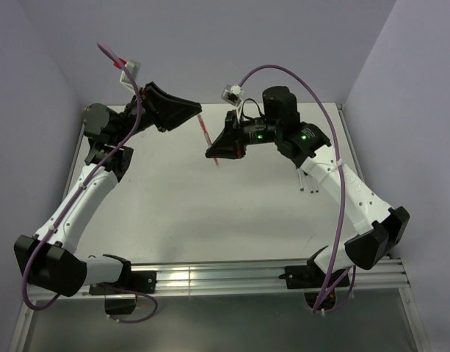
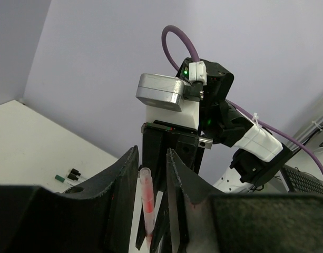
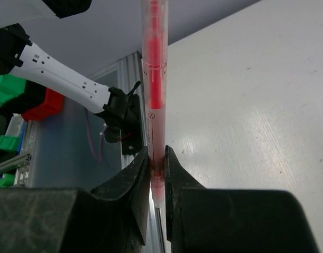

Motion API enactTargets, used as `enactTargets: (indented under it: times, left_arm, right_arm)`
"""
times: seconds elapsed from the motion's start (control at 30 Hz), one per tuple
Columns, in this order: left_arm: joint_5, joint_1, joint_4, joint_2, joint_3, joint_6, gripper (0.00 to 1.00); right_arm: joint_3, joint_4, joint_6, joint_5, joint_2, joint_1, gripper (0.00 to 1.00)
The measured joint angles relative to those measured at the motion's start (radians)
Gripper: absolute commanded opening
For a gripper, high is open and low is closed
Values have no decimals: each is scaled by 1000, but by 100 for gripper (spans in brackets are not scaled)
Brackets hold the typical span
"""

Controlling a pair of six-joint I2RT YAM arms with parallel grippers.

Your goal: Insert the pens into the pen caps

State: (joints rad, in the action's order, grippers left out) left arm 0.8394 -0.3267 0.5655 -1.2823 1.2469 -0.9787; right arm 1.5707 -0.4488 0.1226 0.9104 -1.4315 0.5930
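Note:
A red-pink pen (image 1: 205,134) hangs tilted above the table's middle, between my two grippers. My right gripper (image 1: 213,154) is shut on its lower end, and the right wrist view shows both fingers pressed on the pen (image 3: 153,95) near the right gripper (image 3: 156,153). My left gripper (image 1: 197,110) surrounds the pen's clear upper end (image 2: 145,179). In the left wrist view the left gripper (image 2: 152,153) is open, with the pen close to its left finger and a gap to the right one. Three whitish pens (image 1: 307,181) lie at the right. A dark green cap (image 2: 61,179) and two black caps (image 2: 74,173) lie on the table.
Purple cables (image 1: 313,95) loop over both arms. Walls close the table at the back and sides. An aluminium rail (image 1: 210,277) runs along the near edge between the arm bases.

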Motion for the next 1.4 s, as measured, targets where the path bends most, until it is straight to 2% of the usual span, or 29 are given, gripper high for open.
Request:
enactTargets:
  times: [0.23,0.37,0.53,1.0,1.4]
  left_arm:
    - [13,0,21,-18,-18,-37,32]
    - [20,0,29,-25,-22,-50,14]
    - [19,-2,64,-25,-48,-64,1]
    - [5,-10,100,-13,-145,-81,0]
    - [-90,-44,222,42,-299,-92,0]
  right_arm:
    - [0,0,7,7,-14,0,0]
    - [0,0,7,16,-18,0,0]
    - [0,-8,8,20,-19,0,0]
    - [0,-100,15,23,-39,0,0]
    - [18,-210,19,27,-48,7,0]
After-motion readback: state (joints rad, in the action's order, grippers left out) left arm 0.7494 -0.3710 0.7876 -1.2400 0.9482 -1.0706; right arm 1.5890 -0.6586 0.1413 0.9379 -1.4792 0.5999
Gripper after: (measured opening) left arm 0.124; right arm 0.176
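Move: Just below the left fingertips, which are still apart, is the free upper end of the red pen, about 2 cm down, 1 cm to the right and otherwise level. The right gripper, holding that pen near its lower end, is roughly 6 cm back, 3 cm to the right and 9 cm below the left hand. From the right hand, the pen's upper end is some 6 cm ahead, 2 cm left and 8 cm up. Dipping a centimetre or two over the pen's upper end, the left fingers close and pinch it, then keep going down, about 6 cm in all, seeming to bear down along the pen towards the right hand. The right hand keeps its grip and sinks too, about 4 cm, drawing back a little while its wrist turns some 15 degrees, dipping the pen's far end. ##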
